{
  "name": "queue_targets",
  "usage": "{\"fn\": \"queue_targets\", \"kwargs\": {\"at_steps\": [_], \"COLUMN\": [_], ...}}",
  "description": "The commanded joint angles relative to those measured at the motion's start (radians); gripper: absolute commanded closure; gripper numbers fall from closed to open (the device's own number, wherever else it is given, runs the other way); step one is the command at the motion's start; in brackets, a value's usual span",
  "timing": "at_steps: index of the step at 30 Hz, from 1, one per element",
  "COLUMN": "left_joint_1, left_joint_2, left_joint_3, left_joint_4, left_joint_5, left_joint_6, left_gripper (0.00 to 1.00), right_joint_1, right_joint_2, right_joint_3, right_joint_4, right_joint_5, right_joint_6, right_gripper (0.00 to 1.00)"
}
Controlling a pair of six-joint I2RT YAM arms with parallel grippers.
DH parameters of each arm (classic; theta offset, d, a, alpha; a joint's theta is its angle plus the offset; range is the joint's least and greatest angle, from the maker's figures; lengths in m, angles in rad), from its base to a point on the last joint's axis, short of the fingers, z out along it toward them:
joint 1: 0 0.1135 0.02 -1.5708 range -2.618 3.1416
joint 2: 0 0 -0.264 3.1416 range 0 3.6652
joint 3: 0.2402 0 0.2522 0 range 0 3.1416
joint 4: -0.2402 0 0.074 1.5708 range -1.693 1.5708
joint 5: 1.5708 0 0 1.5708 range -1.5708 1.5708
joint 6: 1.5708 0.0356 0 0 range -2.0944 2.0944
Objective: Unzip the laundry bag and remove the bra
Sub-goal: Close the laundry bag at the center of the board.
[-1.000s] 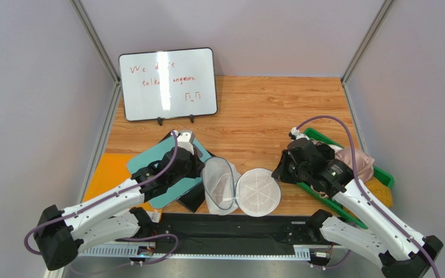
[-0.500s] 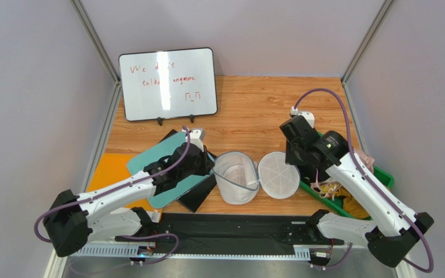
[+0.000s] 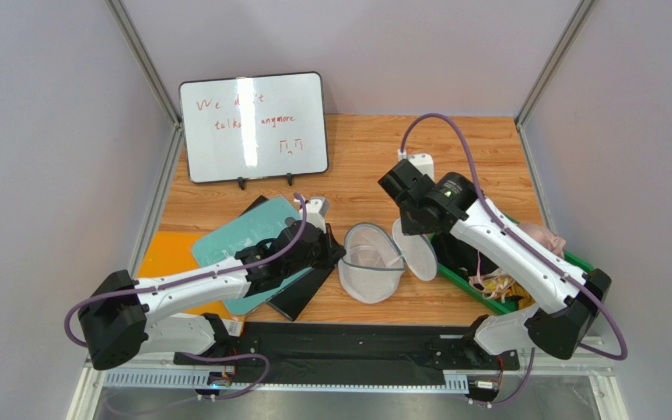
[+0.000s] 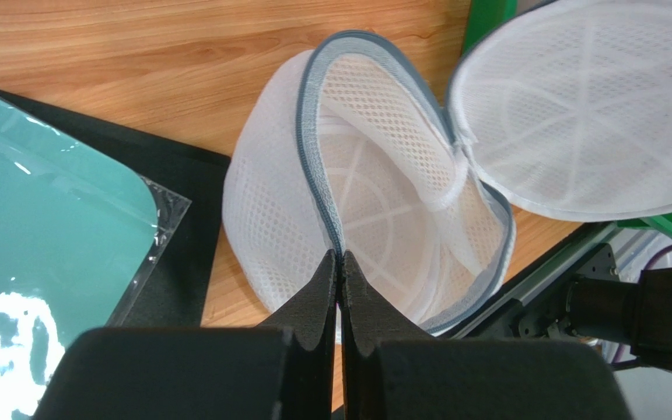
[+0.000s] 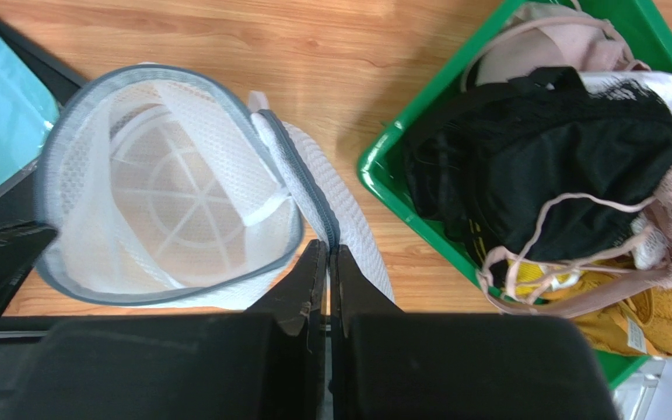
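Note:
The laundry bag is a white mesh drum with a grey-blue zip rim, standing open at the table's front centre. Its round lid flap is folded out to the right. I see only mesh inside it. My left gripper is shut on the bag's near rim and also shows in the top view. My right gripper is shut on the lid's zip edge, seen from above at the lid's far side. The pinkish-beige bra lies in the green bin, at its far end in the right wrist view.
The green bin at the right holds a black garment, a yellow cloth and thin straps. A teal pouch on a black sheet and an orange mat lie at the left. A whiteboard stands at the back.
My right arm swung back with the lid flap. My left gripper moved right with the bag's rim, and the bag shifted right and the lid tilted up.

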Motion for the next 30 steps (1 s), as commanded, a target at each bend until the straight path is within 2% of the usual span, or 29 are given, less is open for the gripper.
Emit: {"fn": "queue_targets", "kwargs": {"at_steps": [1, 10, 17, 20, 26, 30], "left_joint_1": [-0.013, -0.013, -0.051, -0.065, -0.092, -0.094], "left_joint_2": [0.016, 0.012, 0.007, 0.021, 0.068, 0.038], "left_joint_3": [0.021, -0.064, -0.130, -0.145, -0.131, -0.150], "left_joint_4": [0.082, 0.111, 0.174, 0.215, 0.246, 0.228], "left_joint_5": [0.003, 0.019, 0.036, 0.036, 0.027, -0.003], "left_joint_6": [-0.031, -0.025, 0.001, 0.003, 0.009, 0.000], "left_gripper": [1.00, 1.00, 1.00, 1.00, 1.00, 1.00], "right_joint_1": [0.085, 0.214, 0.249, 0.255, 0.258, 0.267], "right_joint_2": [0.050, 0.206, 0.259, 0.243, 0.193, 0.185], "right_joint_3": [0.058, 0.101, 0.104, 0.081, -0.065, -0.148], "right_joint_4": [0.090, 0.209, 0.284, 0.343, 0.520, 0.558], "right_joint_5": [0.056, 0.058, 0.058, 0.014, -0.134, -0.171], "right_joint_6": [0.050, 0.077, 0.093, 0.094, 0.128, 0.155], "right_gripper": [1.00, 1.00, 1.00, 1.00, 1.00, 1.00]}}
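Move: Gripping the lid's edge, the right hand has the bag's opening about 10 cm to its left, a shade back and some 8 cm below; the green bin's middle is about 25 cm to its right, level fore and aft, some 17 cm down. The left hand pinches the rim, with the opening's centre 7 cm to its right, 2 cm ahead and about level; the turquoise packet lies about 20 cm left of this hand, 6 cm ahead and 13 cm below. Drawing the lid by its edge across the bag's opening, the right hand sweeps about 15 cm left and sinks some 7 cm, steepest at the end, towards the rim held by the left; it turns slightly counter-clockwise while its left side rises. The left hand keeps its pinch on the rim and, after a brief pause, goes down and back about 5 cm. Both grippers stay shut. ##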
